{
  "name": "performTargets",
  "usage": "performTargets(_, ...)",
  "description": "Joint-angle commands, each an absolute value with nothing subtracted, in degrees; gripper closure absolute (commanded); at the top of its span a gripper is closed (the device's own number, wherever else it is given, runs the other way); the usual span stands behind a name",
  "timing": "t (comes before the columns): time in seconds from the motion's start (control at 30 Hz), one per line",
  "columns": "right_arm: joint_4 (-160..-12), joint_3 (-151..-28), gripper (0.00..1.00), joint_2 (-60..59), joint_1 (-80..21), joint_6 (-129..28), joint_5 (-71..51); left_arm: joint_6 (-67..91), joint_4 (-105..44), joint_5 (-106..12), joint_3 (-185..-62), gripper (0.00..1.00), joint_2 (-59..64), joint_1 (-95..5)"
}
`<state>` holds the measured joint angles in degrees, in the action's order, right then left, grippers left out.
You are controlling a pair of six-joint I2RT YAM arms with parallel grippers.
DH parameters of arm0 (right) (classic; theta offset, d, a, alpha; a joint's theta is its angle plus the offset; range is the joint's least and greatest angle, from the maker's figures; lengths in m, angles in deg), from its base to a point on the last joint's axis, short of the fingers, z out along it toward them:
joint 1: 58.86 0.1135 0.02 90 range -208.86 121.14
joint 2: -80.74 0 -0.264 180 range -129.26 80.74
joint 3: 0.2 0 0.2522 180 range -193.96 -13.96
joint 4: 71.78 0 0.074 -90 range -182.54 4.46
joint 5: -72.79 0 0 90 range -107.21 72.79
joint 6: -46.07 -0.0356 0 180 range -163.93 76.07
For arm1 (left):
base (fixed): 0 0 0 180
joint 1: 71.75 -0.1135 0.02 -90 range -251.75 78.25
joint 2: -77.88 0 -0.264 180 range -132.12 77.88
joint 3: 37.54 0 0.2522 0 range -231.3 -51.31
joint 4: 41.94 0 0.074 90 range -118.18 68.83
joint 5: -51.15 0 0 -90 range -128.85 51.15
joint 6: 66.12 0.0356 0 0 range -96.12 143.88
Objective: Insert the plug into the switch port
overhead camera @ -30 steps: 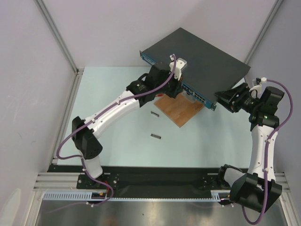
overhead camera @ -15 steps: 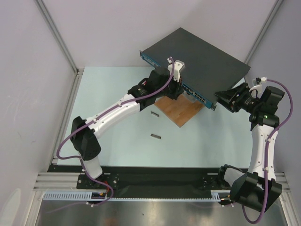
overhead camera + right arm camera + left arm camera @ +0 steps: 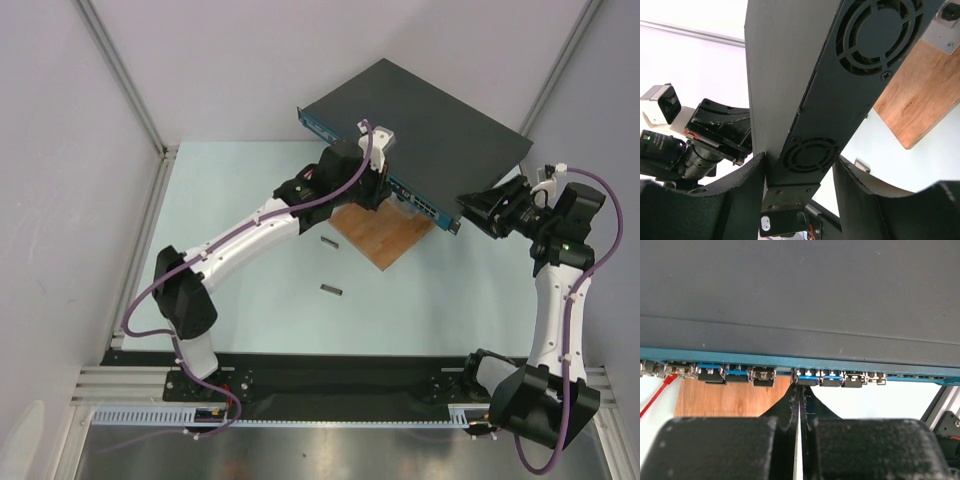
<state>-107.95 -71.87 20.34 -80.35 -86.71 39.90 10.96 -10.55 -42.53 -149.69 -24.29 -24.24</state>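
The switch (image 3: pixel 420 110) is a flat dark-grey box with a blue front face (image 3: pixel 740 356) and a row of sockets; it sits at the back, partly over a wooden board. My left gripper (image 3: pixel 385 190) is shut, and its fingertips (image 3: pixel 796 390) touch the socket row at a blue-tabbed insert (image 3: pixel 807 377). Nothing shows between the fingers, and I cannot pick out the plug. My right gripper (image 3: pixel 470 208) clamps the switch's right end (image 3: pixel 810 155), one finger on each flat side beside a fan grille.
A brown wooden board (image 3: pixel 385 235) lies under the switch's front edge. Two small dark metal pieces (image 3: pixel 331 242) (image 3: pixel 332 289) lie on the pale table. A red wire (image 3: pixel 655 397) runs off at the left. Frame posts and walls enclose the back and sides.
My left gripper has edged slightly right and closer to the switch's front face. The right arm and the switch have not moved.
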Motion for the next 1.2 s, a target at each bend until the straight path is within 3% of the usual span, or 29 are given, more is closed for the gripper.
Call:
performTargets(0.0,-106.0,-72.7,1.0,18.4,-78.5,-80.8,39.4,13.2,-23.6,-41.7,-157.0,1.0,-25.7,-24.5)
performTargets(0.3,-106.1,-73.1,1.0,18.2,-78.5,-80.5,39.2,13.9,-20.4,-43.5,-163.8,1.0,-30.0,-24.5)
performTargets(0.5,-106.5,-74.8,0.99,17.9,-78.7,-79.4,39.7,17.4,-17.1,-46.0,-157.3,0.99,-23.9,-24.9)
performTargets(0.67,-105.8,-75.5,0.79,17.8,-80.0,-79.3,40.8,20.7,-16.4,-48.6,-143.2,0.95,-11.2,-26.0)
performTargets(0.77,-105.2,-75.7,0.53,17.8,-80.9,-79.3,41.5,22.6,-12.9,-49.8,-136.8,0.9,-5.3,-26.5)
performTargets(0.8,-105.1,-75.7,0.46,17.9,-81.3,-79.3,41.5,23.6,-10.7,-51.1,-135.3,0.83,-3.9,-26.5)
performTargets(0.83,-105.1,-75.8,0.32,18.0,-81.5,-79.3,41.6,25.1,-9.6,-51.2,-133.8,0.78,-2.6,-26.5)
performTargets(0.87,-105.2,-75.9,0.27,18.2,-81.8,-79.1,41.8,27.5,-8.6,-51.6,-131.0,0.68,-1.2,-26.7)
performTargets(0.97,-107.0,-76.5,0.08,19.1,-82.6,-77.2,42.0,33.3,-3.2,-53.8,-125.6,0.5,3.3,-26.8)
performTargets(1.03,-108.8,-77.2,0.01,19.7,-83.4,-76.0,42.4,37.0,-1.5,-57.4,-121.7,0.44,6.2,-26.8)
performTargets(1.17,-114.0,-79.3,0.0,20.3,-85.5,-71.2,43.5,48.7,3.5,-62.3,-116.7,0.35,7.7,-26.8)
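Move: The left hand's shut fingertips are against the plug in the switch port, about 1 cm ahead and 1 cm to the right. The near loose plug on the table is some 4 cm back, 8 left and 27 below; the far loose plug is 10 ahead, 8 left. The red cable's end sits 11 ahead, 9 left. The right hand grips the switch corner, roughly 1 cm back and 2 left; the port plug is some 5 ahead, 14 left. Shut left fingertips stay on the plug in the port for the first half, tilting only slightly, then come free and swing about 12 cm back and 12 cm left, rising a little before dipping towards the near loose plug, turning clockwise while opening over halfway. Late on, the right fingers spread wide, let go of the switch corner and ease 2 cm to the right. ##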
